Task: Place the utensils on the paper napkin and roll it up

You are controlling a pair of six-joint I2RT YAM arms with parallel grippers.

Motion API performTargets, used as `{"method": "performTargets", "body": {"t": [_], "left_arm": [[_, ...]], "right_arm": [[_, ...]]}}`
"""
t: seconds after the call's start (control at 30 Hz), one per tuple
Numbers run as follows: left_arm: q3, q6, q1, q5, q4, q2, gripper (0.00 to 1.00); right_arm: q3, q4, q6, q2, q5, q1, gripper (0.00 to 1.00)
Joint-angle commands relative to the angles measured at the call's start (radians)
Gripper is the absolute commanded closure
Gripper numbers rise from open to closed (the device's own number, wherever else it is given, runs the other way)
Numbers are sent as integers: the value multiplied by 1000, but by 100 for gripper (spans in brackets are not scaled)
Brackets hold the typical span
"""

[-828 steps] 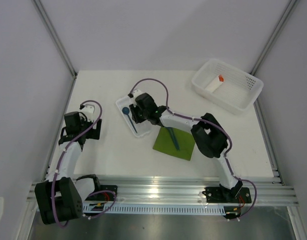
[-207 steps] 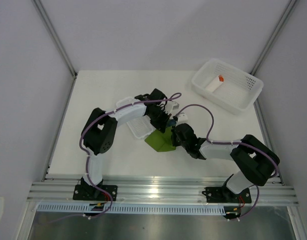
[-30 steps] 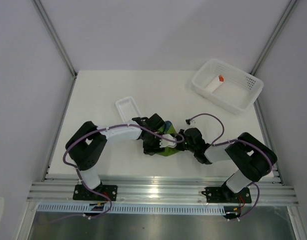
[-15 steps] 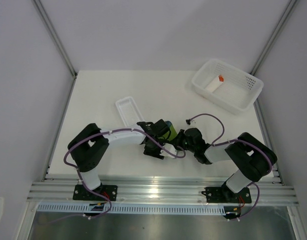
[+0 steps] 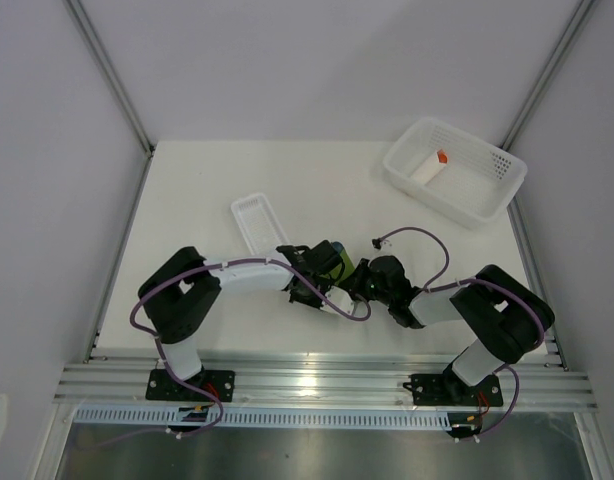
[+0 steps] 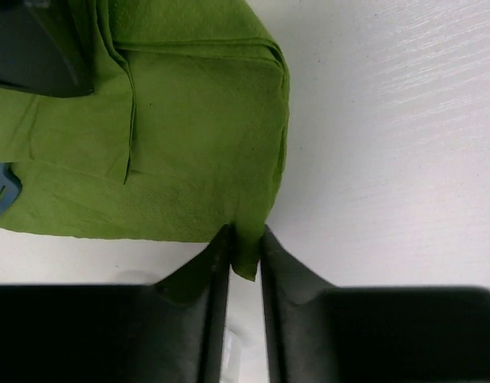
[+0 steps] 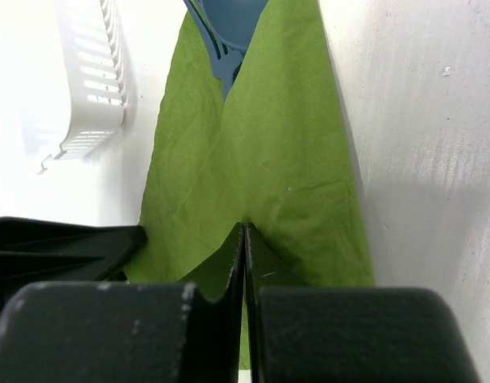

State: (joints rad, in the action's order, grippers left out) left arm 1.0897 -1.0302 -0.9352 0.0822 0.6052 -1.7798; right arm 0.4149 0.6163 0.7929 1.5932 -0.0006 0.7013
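Note:
The olive-green paper napkin point(image 5: 328, 262) lies folded into a bundle at mid-table, between my two wrists. Blue fork tines point(image 6: 1, 196) poke out of its fold in the left wrist view. The right wrist view shows the blue utensils point(image 7: 229, 32) sticking out of the far end of the napkin point(image 7: 261, 159). My left gripper point(image 6: 245, 249) is shut on a thin corner of the napkin point(image 6: 197, 136). My right gripper point(image 7: 245, 233) is shut against the middle of the napkin. In the top view the left gripper point(image 5: 315, 284) and right gripper point(image 5: 355, 279) meet at the bundle.
A narrow white ribbed tray point(image 5: 255, 220) lies just behind the left arm, also seen as the tray point(image 7: 89, 80) in the right wrist view. A white basket point(image 5: 487, 195) at the back right holds a white piece with an orange tip point(image 5: 432, 165).
The left gripper's jaws have narrowed onto the napkin's corner. The napkin bundle has stayed in about the same place. The right gripper has closed.

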Motion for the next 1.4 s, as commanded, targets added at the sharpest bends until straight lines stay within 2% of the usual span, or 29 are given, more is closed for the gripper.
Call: {"method": "performTargets", "body": {"t": [0.0,0.07,0.13,0.2,0.4,0.67,1.0,1.13,1.37], "left_arm": [[-17,-7,-8,53,-5,-24,80],[-27,-4,-8,51,-18,-13,85],[-28,10,-8,48,-45,3,96],[-30,28,-8,28,-91,23,99],[-63,67,-8,-41,-269,105,99],[-7,117,-8,-78,-404,94,99],[78,157,-17,-59,-440,40,99],[67,142,-22,-39,-446,26,99],[41,92,-31,-12,-426,10,99]], "right_arm": [[-21,-69,-17,-6,21,-3,100],[-21,-70,-15,-6,20,-5,100],[-21,-69,-15,-3,19,-6,100],[-19,-64,-14,-1,17,-6,100],[-25,-30,3,25,-25,-19,100],[-57,53,57,60,-84,-49,100],[-61,73,74,51,-108,-59,100],[-57,59,71,25,-113,-63,100],[-27,-53,32,-87,-118,-82,97]]}}
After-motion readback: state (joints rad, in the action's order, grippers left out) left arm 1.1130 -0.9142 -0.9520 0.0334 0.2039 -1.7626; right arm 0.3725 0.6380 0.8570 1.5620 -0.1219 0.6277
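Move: The napkin's near left corner is already between my left fingertips, with no gap to cross, just above the table. The heads of the spoon and fork, sticking out of the fold, lie about 12 cm ahead and 6 cm right of this hand; the empty tray's middle is some 15 cm ahead and 9 cm left. From my right hand, its closed tips on the folded napkin, that corner lies roughly 3 cm back and 9 cm left. I finish shutting my left fingers on the napkin corner, pinch it, then carry it right and forward, about 8 cm and 6 cm, while lifting some 6 cm towards my right gripper, easing down about a centimetre at the end. My left wrist tilts some 25 degrees along the way. My right fingers stay closed and on the fold, the wrist tipping slightly, then begin to shift up and right by under a centimetre. ##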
